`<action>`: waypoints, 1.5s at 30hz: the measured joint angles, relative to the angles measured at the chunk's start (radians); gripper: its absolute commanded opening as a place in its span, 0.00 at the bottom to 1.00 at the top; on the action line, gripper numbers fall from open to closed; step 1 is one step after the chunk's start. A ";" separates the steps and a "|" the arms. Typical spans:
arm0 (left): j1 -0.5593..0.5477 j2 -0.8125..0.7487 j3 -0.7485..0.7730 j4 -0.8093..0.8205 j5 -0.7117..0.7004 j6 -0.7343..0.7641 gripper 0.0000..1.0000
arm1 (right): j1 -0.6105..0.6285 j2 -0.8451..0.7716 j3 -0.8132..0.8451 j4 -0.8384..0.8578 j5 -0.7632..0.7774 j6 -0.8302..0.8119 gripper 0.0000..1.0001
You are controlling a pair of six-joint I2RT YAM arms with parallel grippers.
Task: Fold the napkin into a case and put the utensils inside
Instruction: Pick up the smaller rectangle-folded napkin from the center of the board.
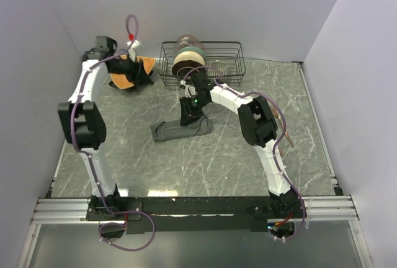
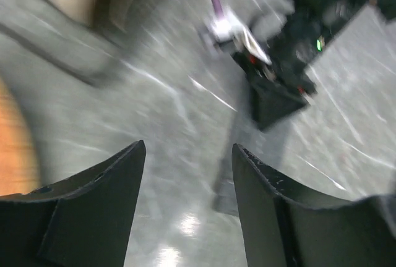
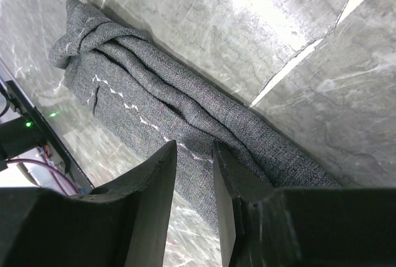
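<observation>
The napkin (image 1: 180,129) lies mid-table as a long, loosely rolled dark grey bundle, its folds showing close up in the right wrist view (image 3: 154,112). My right gripper (image 1: 191,116) hangs right over its right half. The jaws (image 3: 195,149) stand a narrow gap apart, the tips at the cloth's edge and nothing pinched between them. My left gripper (image 1: 135,72) is at the back left over the orange mat. It is open (image 2: 189,149) and empty, in a blurred view. Thin copper-coloured utensils (image 1: 287,138) peek out beside the right forearm, mostly hidden.
A black wire rack (image 1: 236,63) stands at the back centre with stacked dishes (image 1: 188,58) in its left end. The orange fan-shaped mat (image 1: 124,80) lies left of it, under the left gripper. White walls close in the table on three sides.
</observation>
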State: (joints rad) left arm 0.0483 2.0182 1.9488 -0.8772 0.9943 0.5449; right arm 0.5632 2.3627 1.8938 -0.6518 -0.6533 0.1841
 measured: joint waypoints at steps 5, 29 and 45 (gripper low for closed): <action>-0.058 0.155 -0.019 -0.178 -0.009 0.075 0.66 | 0.002 0.000 0.004 0.001 0.014 -0.003 0.38; -0.211 0.322 -0.098 -0.309 -0.135 0.177 0.55 | 0.002 0.000 0.006 0.013 0.038 0.015 0.36; -0.228 0.336 -0.115 -0.273 -0.143 0.171 0.12 | 0.002 0.000 0.004 0.021 0.042 0.035 0.38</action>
State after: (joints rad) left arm -0.1799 2.3543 1.8336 -1.1503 0.8516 0.7155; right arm 0.5655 2.3627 1.8980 -0.6308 -0.6109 0.2192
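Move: The folded napkin lies about 12 cm back and 12 cm to the right of the raised left hand's fingertips, some 21 cm below them. From that hand, the orange tray is roughly 10 cm ahead and 7 cm left, 17 cm down, and the dish rack about 12 cm ahead and 19 cm right, 16 cm down. From the right hand, already at the napkin, its middle is about 2 cm back, 1 cm left and 2 cm below. Onto the napkin's thick folded far edge, left of the right gripper, the half-open left hand drops about 20 cm while coming back 10 and right 7, quickly at first, then easing in. Its wrist turns some 35 degrees, steepening the fingers; they straddle the ridge and close to begin a pinch. The right hand stays put, fingertips still at the napkin. ##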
